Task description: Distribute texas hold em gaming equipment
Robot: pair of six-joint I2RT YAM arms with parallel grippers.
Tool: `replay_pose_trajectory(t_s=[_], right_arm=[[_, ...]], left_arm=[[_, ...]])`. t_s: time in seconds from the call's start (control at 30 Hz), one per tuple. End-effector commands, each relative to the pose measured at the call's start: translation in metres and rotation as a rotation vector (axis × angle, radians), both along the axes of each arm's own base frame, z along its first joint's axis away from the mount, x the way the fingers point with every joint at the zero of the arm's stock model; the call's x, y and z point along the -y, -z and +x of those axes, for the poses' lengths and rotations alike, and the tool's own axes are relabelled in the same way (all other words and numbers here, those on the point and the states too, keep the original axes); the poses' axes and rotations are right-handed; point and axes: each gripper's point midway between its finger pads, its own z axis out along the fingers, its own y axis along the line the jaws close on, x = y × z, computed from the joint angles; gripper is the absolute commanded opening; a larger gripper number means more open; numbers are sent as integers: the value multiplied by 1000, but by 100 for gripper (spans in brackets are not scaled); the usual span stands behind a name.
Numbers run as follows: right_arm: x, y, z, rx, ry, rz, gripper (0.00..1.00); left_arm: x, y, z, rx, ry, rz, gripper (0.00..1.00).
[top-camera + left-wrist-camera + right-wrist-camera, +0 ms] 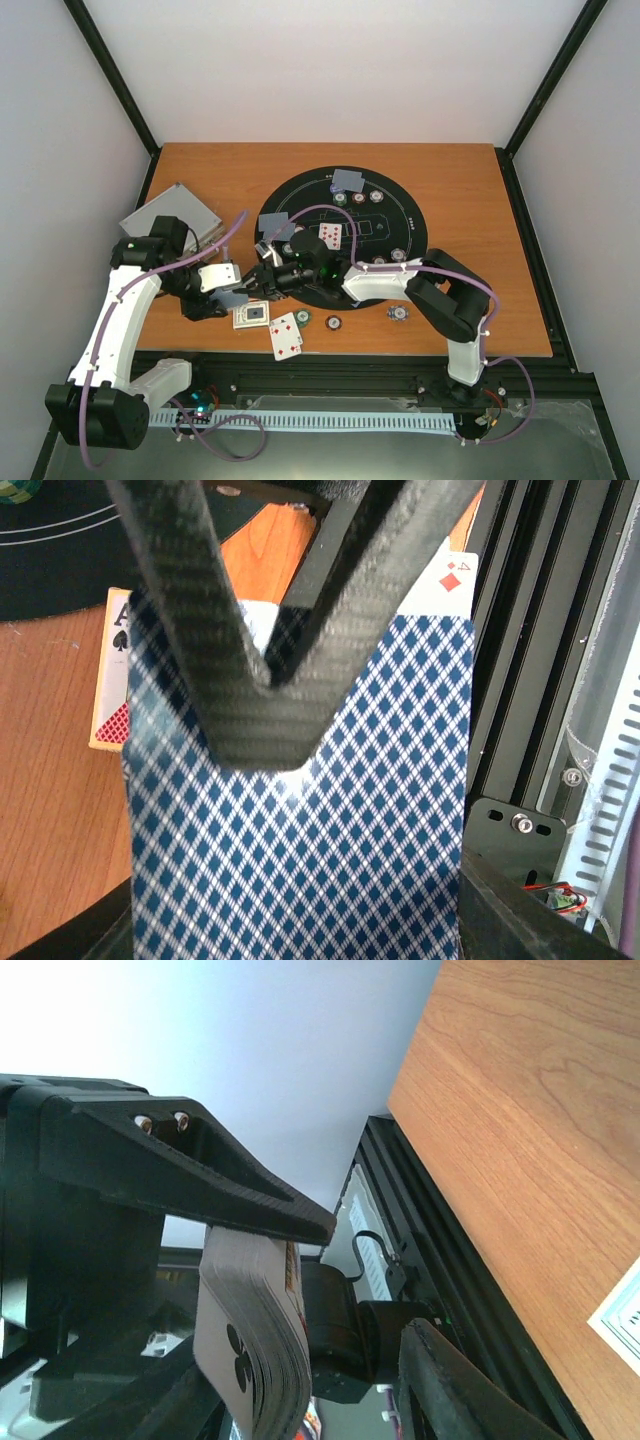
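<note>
My right gripper [268, 274] is closing on a deck of playing cards [255, 1350], held on edge between its jaws with a club pip showing. My left gripper [232, 287] meets it at the mat's near left edge. In the left wrist view a blue diamond-backed card [300, 860] fills the span between my left fingers. Face-up cards lie on the table: a four of diamonds [286, 336], which also shows in the left wrist view [452, 575], and an ace of spades [251, 316]. Back-up cards [348, 181] and several chips [359, 198] lie on the mat.
The round black mat [400, 235] covers the table's middle. The silver case [170, 215] stands at the left behind my left arm. Loose chips lie near the front edge: green [302, 318], brown [333, 323], blue-white [399, 313]. The black rail [520, 680] runs along the front.
</note>
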Motion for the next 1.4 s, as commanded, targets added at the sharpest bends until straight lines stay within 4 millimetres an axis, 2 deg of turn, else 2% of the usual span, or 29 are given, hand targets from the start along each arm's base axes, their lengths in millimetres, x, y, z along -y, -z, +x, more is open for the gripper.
replay_pose_trajectory(t_s=[0.0, 0.37, 0.5, 0.83, 1.0, 1.13, 1.37], right_arm=[[18, 7, 19, 15, 71, -49, 43], [26, -11, 15, 30, 84, -18, 17], [28, -20, 15, 31, 91, -1, 3], [42, -34, 23, 35, 122, 23, 3], [50, -28, 28, 28, 129, 0, 3], [70, -32, 41, 57, 160, -17, 3], [134, -51, 87, 193, 242, -119, 3]], left_arm=[[5, -9, -6, 12, 28, -30, 1], [6, -8, -6, 2, 23, -35, 1], [5, -8, -5, 7, 23, -30, 1], [4, -5, -7, 4, 21, -24, 1], [4, -5, -6, 4, 21, -23, 1], [3, -3, -6, -3, 19, -18, 1], [3, -6, -4, 6, 17, -17, 1]])
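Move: The blue-backed deck is in my left hand, its middle some 2 cm to the right of that hand's point. From my right hand, whose open fingers straddle its edge, the deck's middle is about 4 cm left and 2 cm back, nearly level. About 15 cm below my right hand are the ace box, 2 cm back, the white card box, 8 cm back and 2 cm left, and the mat's middle, 10 cm ahead and 21 cm right. With my left hand holding the deck still, I shut my right fingers onto the top card's edge while easing right and up some 2 cm. Then I draw the card off, speeding up to the right and forward over the mat, about 10 cm right, 7 cm forward and 4 cm up in all, turning a little clockwise. ##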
